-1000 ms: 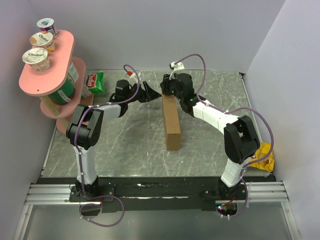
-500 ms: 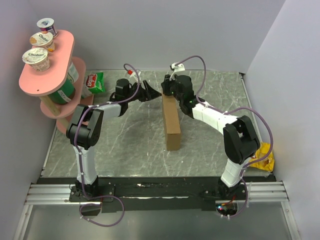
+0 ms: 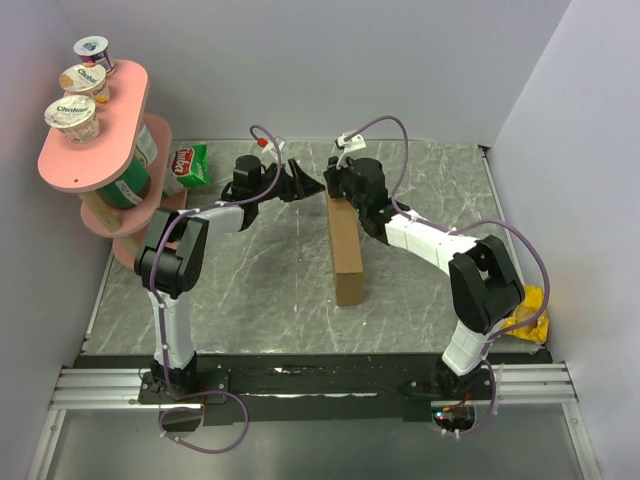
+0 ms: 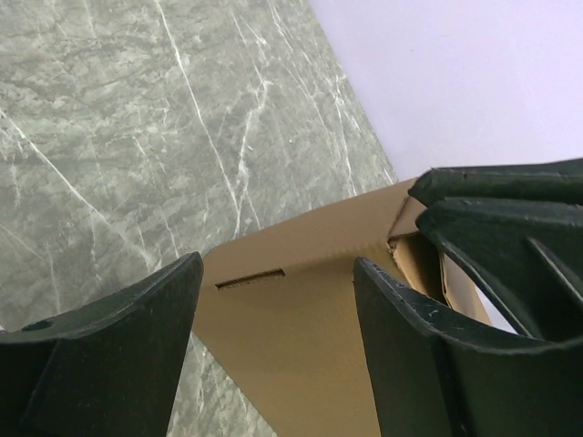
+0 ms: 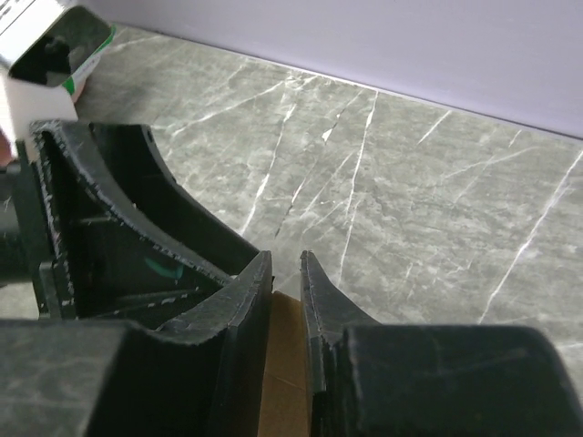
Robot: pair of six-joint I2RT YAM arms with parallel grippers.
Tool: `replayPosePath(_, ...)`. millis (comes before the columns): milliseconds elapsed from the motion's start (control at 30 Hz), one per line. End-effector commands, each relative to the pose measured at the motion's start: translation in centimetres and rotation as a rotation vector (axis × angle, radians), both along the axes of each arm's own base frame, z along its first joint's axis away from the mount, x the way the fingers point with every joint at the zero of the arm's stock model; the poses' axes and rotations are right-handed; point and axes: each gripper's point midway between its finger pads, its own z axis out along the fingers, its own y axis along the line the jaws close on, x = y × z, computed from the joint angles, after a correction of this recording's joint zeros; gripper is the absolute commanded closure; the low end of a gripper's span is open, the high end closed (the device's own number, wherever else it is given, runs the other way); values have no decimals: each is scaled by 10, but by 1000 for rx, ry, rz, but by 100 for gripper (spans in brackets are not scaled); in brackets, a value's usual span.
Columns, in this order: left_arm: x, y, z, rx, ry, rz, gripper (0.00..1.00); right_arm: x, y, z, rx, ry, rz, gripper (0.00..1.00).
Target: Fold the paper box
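The paper box [image 3: 345, 250], plain brown cardboard, stands on its thin edge in the middle of the table and runs from near to far. My right gripper [image 3: 335, 190] is at its far top corner. In the right wrist view the two fingers [image 5: 246, 300] press a strip of the paper box [image 5: 287, 364] between them, with my right gripper [image 5: 285, 264] shut on it. My left gripper [image 3: 312, 186] is open just left of that corner, tips almost touching the right one. In the left wrist view my left gripper [image 4: 278, 269] frames the slotted side of the paper box [image 4: 301, 319], holding nothing.
A pink three-tier shelf [image 3: 90, 150] with three yogurt cups stands at the far left, with a green can [image 3: 130, 180] under its top tier. A green packet [image 3: 190, 165] lies beside it. A yellow bag [image 3: 525, 315] lies at the right edge. Walls close the back and sides.
The right gripper's jaws have closed in on the box's far top edge, and its wrist has shifted slightly toward the near side. The left gripper has barely moved, staying open.
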Motion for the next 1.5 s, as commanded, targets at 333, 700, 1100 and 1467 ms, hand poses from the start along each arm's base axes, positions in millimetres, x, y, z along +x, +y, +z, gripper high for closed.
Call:
replayPosePath(333,7,-19,4,-5,-43,-30,28,-53,-14,-128,-263,375,77,78)
replayPosePath(700,7,-20,0,9,-41,-32,28,-79,-23,-166,-337,557,104,78)
replayPosePath(1100,5,-17,-7,42,-48,-18,29,-99,-21,-194,-333,767,152,76)
replayPosePath(1467,2,60,-13,40,10,167,27,-58,-12,-128,-249,562,11,71)
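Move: The box stands on edge, its far upper corner at the right fingertips, about 1 cm below the hand point; its middle is some 11 cm back, 2 cm left and 10 cm below. From the open left hand that corner lies about 4 cm to the right, level fore and aft and 4 cm above, while the box's middle is 11 cm back, 6 cm right and 5 cm below. Right fingers work down and left about 3 cm at the box's far upper corner while the open left hand sinks 4 cm. ##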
